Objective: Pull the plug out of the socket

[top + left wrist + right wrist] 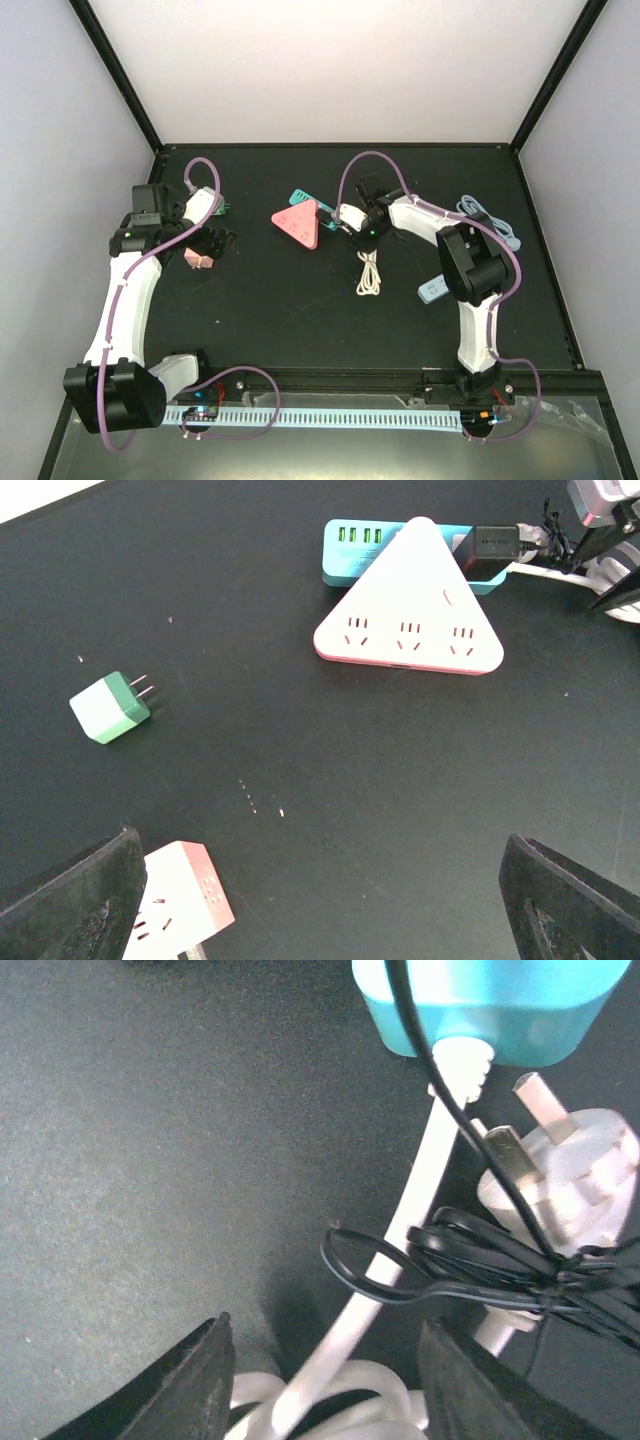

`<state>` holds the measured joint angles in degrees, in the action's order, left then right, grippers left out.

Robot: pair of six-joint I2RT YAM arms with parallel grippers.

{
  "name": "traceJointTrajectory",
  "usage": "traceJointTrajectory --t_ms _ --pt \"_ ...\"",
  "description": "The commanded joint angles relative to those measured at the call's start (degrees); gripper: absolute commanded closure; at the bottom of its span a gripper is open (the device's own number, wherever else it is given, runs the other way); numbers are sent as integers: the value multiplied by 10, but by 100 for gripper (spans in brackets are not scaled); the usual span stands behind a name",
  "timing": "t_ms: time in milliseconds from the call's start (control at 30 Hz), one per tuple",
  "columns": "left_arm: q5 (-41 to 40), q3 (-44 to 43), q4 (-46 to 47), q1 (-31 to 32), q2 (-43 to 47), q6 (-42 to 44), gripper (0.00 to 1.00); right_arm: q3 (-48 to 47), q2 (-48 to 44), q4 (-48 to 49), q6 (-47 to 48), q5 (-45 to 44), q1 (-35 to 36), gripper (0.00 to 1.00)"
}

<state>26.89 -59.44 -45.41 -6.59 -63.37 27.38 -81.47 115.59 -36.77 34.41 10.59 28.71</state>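
Observation:
A pink triangular socket (297, 224) (410, 615) lies at the middle back of the black mat. A black plug (492, 542) sits against its upper right edge, over a teal strip (350, 550) (490, 1005). Whether the plug is seated in the pink socket or the teal strip I cannot tell. My right gripper (355, 222) (325, 1380) hovers just right of the socket, jaws apart astride the strip's white cable (420, 1190). Beside it lie a white pronged plug (565, 1170) and a bundled black cord (480, 1260). My left gripper (210, 245) (320, 910) is wide open over bare mat.
A pink cube adapter (175, 900) (200, 258) lies by my left finger. A green-and-white charger (110, 707) sits farther back. A coiled white cable (370, 272) lies below the right gripper. A light blue block (432, 290) and a blue cable (490, 220) lie at the right.

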Motion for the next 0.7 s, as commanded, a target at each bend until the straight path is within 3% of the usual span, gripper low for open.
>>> traceJointTrajectory --t_ms 0,267,667 --pt "-1 -1 9 4 12 -1 1 11 16 12 -5 0 19 51" --pt "4 -1 9 6 11 7 1 89 -26 44 16 11 54 72" --pt "11 -5 5 14 0 18 1 196 -96 67 62 14 106 79"
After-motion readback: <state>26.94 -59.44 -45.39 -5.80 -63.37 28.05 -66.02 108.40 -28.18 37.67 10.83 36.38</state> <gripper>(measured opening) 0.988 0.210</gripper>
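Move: Right gripper: the turquoise strip's white cord runs between the open fingers, about 2 cm below and 1 cm back. The turquoise strip's middle lies some 11 cm left and 6 cm ahead, with the pink triangle socket about 15 cm left and 3 cm ahead. The round white plug is roughly 3 cm ahead and 3 cm left, the coiled cord about 9 cm straight back. From the left gripper the white cord is some 33 cm right, 6 cm ahead and 21 cm below. Lower the right gripper about 2 cm onto the white cord while closing the fingers until they pinch it near the top of its coil. Already start drawing back as you close, then pull level towards the base, about 7 cm back in all with a little to the left, keeping the cord gripped and turning the wrist some 10 degrees counter-clockwise. ##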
